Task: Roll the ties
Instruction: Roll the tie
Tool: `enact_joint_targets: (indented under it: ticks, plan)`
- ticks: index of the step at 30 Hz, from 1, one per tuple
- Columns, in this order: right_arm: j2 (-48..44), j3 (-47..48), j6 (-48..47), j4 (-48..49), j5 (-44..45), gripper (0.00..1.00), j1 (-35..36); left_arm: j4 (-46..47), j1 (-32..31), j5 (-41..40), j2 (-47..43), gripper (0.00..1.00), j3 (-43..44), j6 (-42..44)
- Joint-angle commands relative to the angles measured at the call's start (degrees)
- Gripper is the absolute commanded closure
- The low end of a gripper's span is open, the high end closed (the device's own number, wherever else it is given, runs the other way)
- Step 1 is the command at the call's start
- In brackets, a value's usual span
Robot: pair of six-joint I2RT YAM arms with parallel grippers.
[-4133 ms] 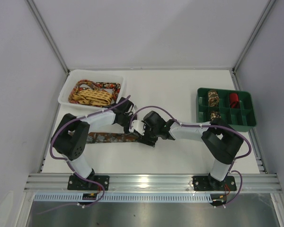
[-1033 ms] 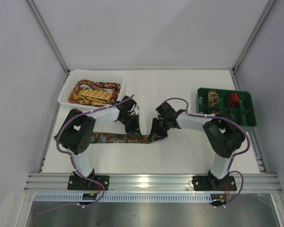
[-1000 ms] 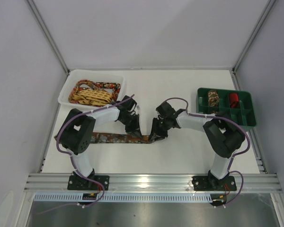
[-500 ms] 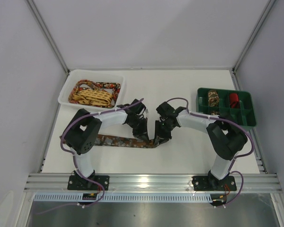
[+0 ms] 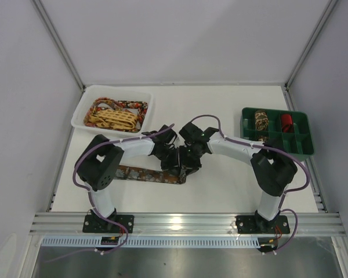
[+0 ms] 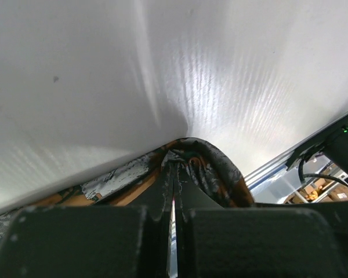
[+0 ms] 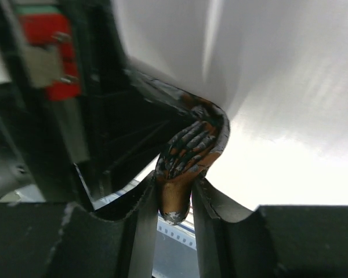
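A dark brown and orange mottled tie (image 5: 145, 174) lies flat on the table, its right end curled up between my two grippers. My left gripper (image 5: 175, 164) is shut on the curled end, whose fabric (image 6: 211, 168) bulges past the fingertips in the left wrist view. My right gripper (image 5: 187, 165) is shut on the same fold; the tie (image 7: 188, 156) is pinched between its fingers (image 7: 142, 226) in the right wrist view. Yellow lattice and red-floral ties (image 5: 111, 117) lie piled in the white tray (image 5: 79, 111). A mottled coil (image 5: 261, 120) and a red coil (image 5: 286, 121) sit in the green organizer (image 5: 301, 152).
The white tray stands at the back left and the green compartment organizer at the right. Both arms meet over the table's middle, wrists nearly touching. An aluminium rail (image 5: 185, 220) runs along the near edge.
Both grippers have moved closer together with the tie's right end, which has folded over on itself. The flat part of the tie is shorter.
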Motion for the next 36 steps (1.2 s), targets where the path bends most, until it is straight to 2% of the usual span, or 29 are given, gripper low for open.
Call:
enact_joint_targets:
  ticks: [1,12,22,25,36]
  plan:
    - [2.02,3.99,-0.24,0.19,0.29,0.65,1.87,-0.88,-0.59,-3.53,-2.18,1.0,-2.21,0.73]
    - [6.42,7.51,0.81,-2.53,1.78,0.65,5.65,-3.52,0.56,-11.53,-8.15,0.99,-4.41,1.69]
    - [8.0,9.96,0.2,-4.81,4.33,0.67,6.97,-6.5,5.21,-14.07,-14.39,0.99,-6.61,3.36]
    - [9.05,11.46,0.11,-5.52,4.51,0.66,7.68,-6.07,5.92,-14.61,-16.33,0.99,-9.59,3.89]
    - [13.36,15.77,2.22,-4.73,3.45,0.62,9.79,-3.08,6.36,-13.56,-15.63,0.99,-13.82,3.89]
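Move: The flat strip of the tie runs off to the left: from the left gripper, whose shut tips are already down on it, the strip's middle is about 21 cm left and 1 cm ahead, the part-made roll about 5 cm right and level, and the white bin some 28 cm left and 28 cm ahead. From the right gripper, which already pinches the roll roughly 2 cm below its hand point, the strip's middle is some 27 cm left, 1 cm ahead and 4 cm lower. Run the shut left gripper low along the strip, away from the roll, about 9 cm left, with a small hop near the end before it settles slightly back and down onto the cloth, tilting some 15 degrees as it goes. Meanwhile keep the right fingers' pinch on the roll and bring it after the left gripper, 5 to 6 cm left, easing about 2 cm back and down. ##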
